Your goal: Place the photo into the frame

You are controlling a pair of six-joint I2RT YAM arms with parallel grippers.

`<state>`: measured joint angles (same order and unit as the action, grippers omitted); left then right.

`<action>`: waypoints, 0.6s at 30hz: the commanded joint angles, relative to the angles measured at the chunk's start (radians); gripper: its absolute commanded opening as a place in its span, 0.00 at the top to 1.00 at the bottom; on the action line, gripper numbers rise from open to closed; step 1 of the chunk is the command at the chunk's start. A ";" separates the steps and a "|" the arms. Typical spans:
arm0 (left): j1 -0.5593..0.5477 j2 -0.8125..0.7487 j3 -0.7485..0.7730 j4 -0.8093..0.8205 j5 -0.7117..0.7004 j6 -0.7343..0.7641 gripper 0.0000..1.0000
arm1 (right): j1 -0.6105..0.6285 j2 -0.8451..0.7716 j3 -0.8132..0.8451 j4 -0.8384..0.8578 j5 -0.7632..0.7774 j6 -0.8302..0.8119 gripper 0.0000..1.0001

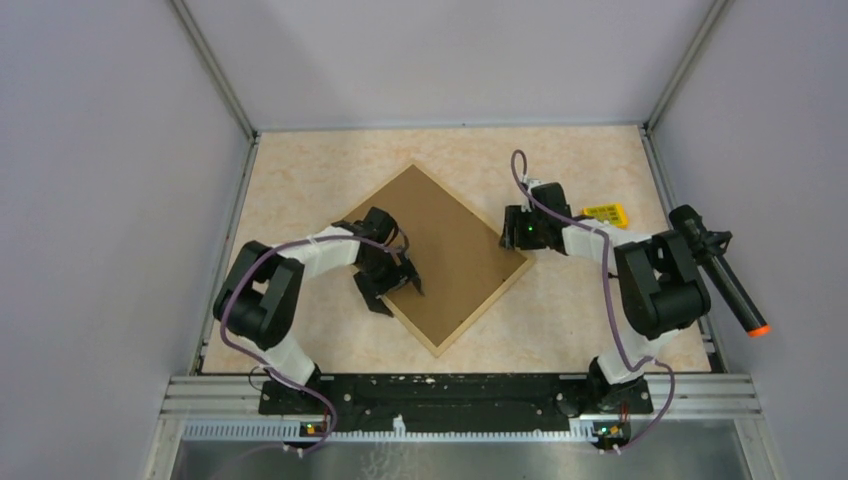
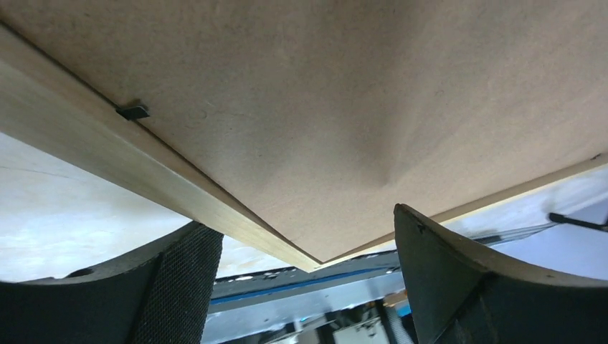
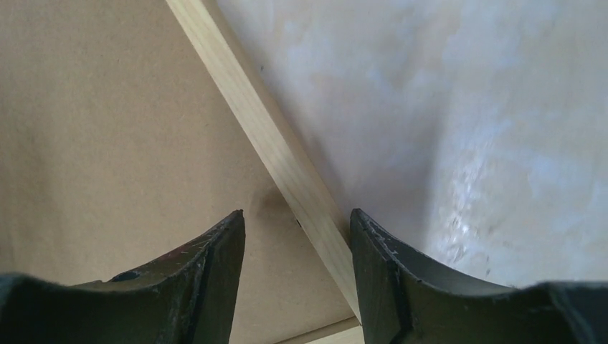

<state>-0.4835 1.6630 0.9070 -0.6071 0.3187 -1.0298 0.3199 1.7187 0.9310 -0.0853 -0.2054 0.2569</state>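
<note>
The frame [image 1: 440, 250] lies back-up on the table, turned like a diamond, its brown board ringed by a light wood rim. The photo is hidden. My left gripper [image 1: 395, 285] hovers over the frame's lower-left edge, open. In the left wrist view the board [image 2: 323, 107] and the near corner of the rim [image 2: 107, 158] fill the picture, with the gripper [image 2: 305, 222] spread wide and empty. My right gripper [image 1: 508, 232] is at the frame's right corner. In the right wrist view it [image 3: 297, 213] stands open astride the rim [image 3: 251, 122], one finger over the board [image 3: 107, 129].
A small black clip [image 2: 133, 111] sits on the frame's back at the rim. A yellow tag [image 1: 606, 213] lies behind the right arm. A black rod with an orange tip [image 1: 735, 295] sticks out by the right wall. A metal rail [image 1: 450, 400] runs along the near edge.
</note>
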 commanded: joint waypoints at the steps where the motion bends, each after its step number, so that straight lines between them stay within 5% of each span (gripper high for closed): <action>1: 0.006 0.168 0.064 0.360 -0.175 0.215 0.09 | 0.203 -0.095 -0.153 -0.031 -0.305 0.209 0.46; 8: 0.026 0.265 0.190 0.358 -0.153 0.317 0.07 | 0.258 -0.210 -0.315 0.188 -0.426 0.393 0.46; 18: 0.083 0.353 0.388 0.357 -0.050 0.421 0.06 | 0.278 -0.334 -0.388 0.116 -0.394 0.404 0.46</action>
<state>-0.3878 1.9038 1.1854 -0.9657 0.2497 -0.6514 0.4625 1.4307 0.5877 0.0532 -0.1360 0.4808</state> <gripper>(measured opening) 0.944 0.541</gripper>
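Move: The frame lies face down, turned cornerwise, and each half-open hand straddles one of its rails. From the left hand, on the near-left rail, its middle is about 7 cm right and 8 cm ahead, its nearest corner some 9 cm right and 14 cm back. From the right hand, its middle is roughly 19 cm left and 4 cm back, its right-hand corner about 4 cm back and 3 cm right. All lie about a centimetre below the hands. Working as a pair, the hands swing the frame clockwise: the right one draws back about 8 cm and slightly left, its outer finger still against the outside of the far-right rail, the other finger over the backing. The left hand keeps its fingers wide astride the near-left rail and goes some 5 cm left, first sinking a little until its inner fingertip meets the backing, while its wrist turns clockwise by about 15 degrees and tilts slightly. ##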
